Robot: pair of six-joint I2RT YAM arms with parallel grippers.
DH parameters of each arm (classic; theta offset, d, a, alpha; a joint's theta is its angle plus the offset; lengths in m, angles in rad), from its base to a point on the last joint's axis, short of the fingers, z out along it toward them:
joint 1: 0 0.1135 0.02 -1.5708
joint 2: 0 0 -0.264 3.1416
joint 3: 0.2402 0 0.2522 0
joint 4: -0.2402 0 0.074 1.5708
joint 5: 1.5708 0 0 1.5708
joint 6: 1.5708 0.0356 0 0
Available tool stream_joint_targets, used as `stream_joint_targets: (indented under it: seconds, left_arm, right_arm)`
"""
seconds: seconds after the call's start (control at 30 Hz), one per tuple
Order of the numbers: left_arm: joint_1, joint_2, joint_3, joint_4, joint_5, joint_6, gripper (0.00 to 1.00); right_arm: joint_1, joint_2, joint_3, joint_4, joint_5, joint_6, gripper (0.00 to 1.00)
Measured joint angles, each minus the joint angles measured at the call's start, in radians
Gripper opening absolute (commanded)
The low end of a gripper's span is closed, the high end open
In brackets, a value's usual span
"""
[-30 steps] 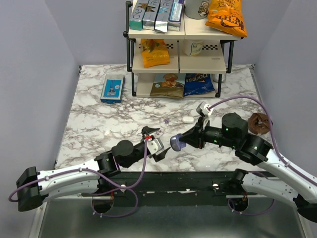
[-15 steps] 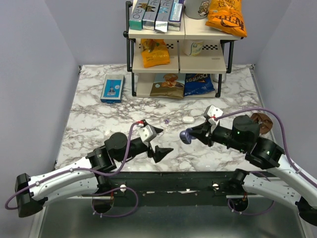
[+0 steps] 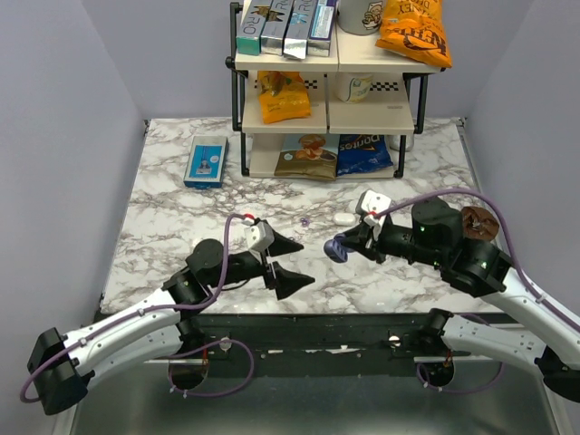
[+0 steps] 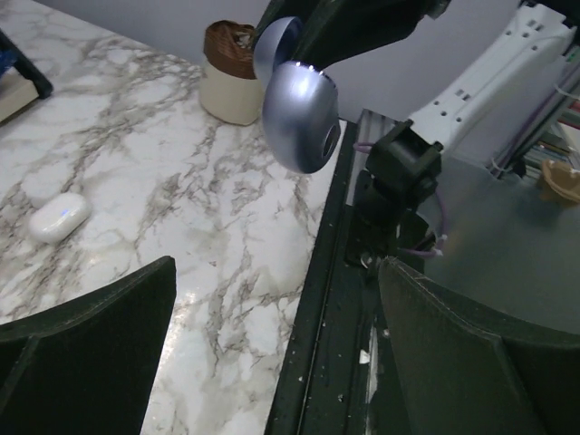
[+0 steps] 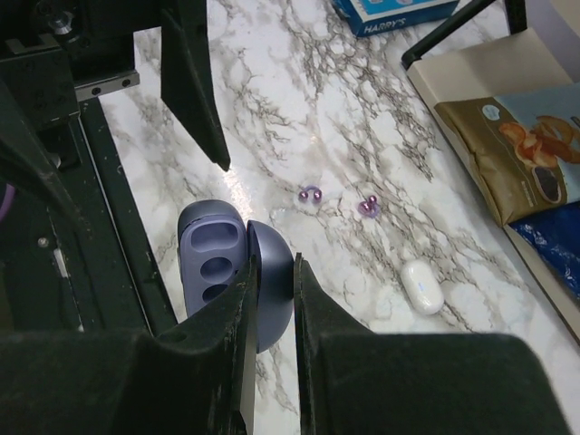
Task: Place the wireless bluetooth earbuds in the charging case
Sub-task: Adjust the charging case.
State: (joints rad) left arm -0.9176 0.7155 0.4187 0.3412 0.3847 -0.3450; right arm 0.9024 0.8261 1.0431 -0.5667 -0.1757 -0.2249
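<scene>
My right gripper (image 3: 352, 243) (image 5: 275, 268) is shut on the lid of the charging case (image 3: 338, 248) (image 5: 212, 261), a bluish-purple oval shell hanging open above the table; its earbud wells look empty. Two small purple earbuds (image 5: 313, 194) (image 5: 368, 207) lie apart on the marble, beyond the case; the top view shows them only as a purple speck (image 3: 304, 220). My left gripper (image 3: 307, 263) (image 4: 276, 362) stands wide open just left of the case, pointing at it, with nothing between its fingers. Seen from the left wrist, the case (image 4: 299, 118) hangs up ahead.
A white oval pebble case (image 3: 343, 217) (image 5: 421, 286) lies on the marble near the earbuds. Behind stand a shelf rack (image 3: 326, 118) of snack bags, a blue box (image 3: 207, 161) at back left and a brown-topped cup (image 3: 476, 224) at right. A black rail (image 3: 362, 322) runs along the near table edge.
My right gripper carried the open case a little right and farther from the near edge. My left arm turned, bringing its open fingers to point right at the case.
</scene>
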Motion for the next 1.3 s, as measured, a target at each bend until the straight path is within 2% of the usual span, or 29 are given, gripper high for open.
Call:
stream_joint_targets:
  seconds: [0.2,0.4,0.6,1.3]
  left_arm:
    - [0.007,0.157,0.108,0.039,0.189,0.019,0.85]
    - [0.008,0.233,0.156,0.029,0.280,0.071,0.79]
    - [0.008,0.258,0.163,0.025,0.313,0.126,0.69]
    - [0.008,0.278,0.163,0.061,0.332,0.159,0.55]
  right_arm:
    - [0.087,0.027,0.003,-0.011,0.014,-0.042,0.01]
    - [0.132,0.030,-0.015,-0.011,0.037,-0.054,0.01]
    - [0.142,0.032,-0.030,-0.006,0.041,-0.056,0.01]
    - [0.145,0.072,-0.031,-0.002,0.041,-0.055,0.01]
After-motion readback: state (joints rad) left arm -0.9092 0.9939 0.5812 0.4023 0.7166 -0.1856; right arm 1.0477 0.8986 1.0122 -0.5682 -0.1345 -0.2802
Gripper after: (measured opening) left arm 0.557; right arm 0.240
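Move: The open charging case, held by its lid in the right fingers, lies about 9 cm to the left hand's right, 2 cm ahead and some 4 cm above. On the table about 23 cm below, one purple earbud lies 17 cm ahead and 1 cm right of the left hand, another 12 cm ahead and 2 cm left. The white case is 18 cm ahead and 12 cm right. From the right hand, the left fingertips are about 10 cm left, 3 cm back and 5 cm lower. Rightward about 4 cm and some 2 cm back, the left hand reaches for the charging case, swinging its fingers nearly 20 degrees clockwise and narrowing them from wide open to just over half. The right hand keeps its grip on the lid and brings the case to meet them, first back and left by 2–3 cm each, then mostly sinking, about 3.5 cm down in all. Left-finger contact can't be made out. ##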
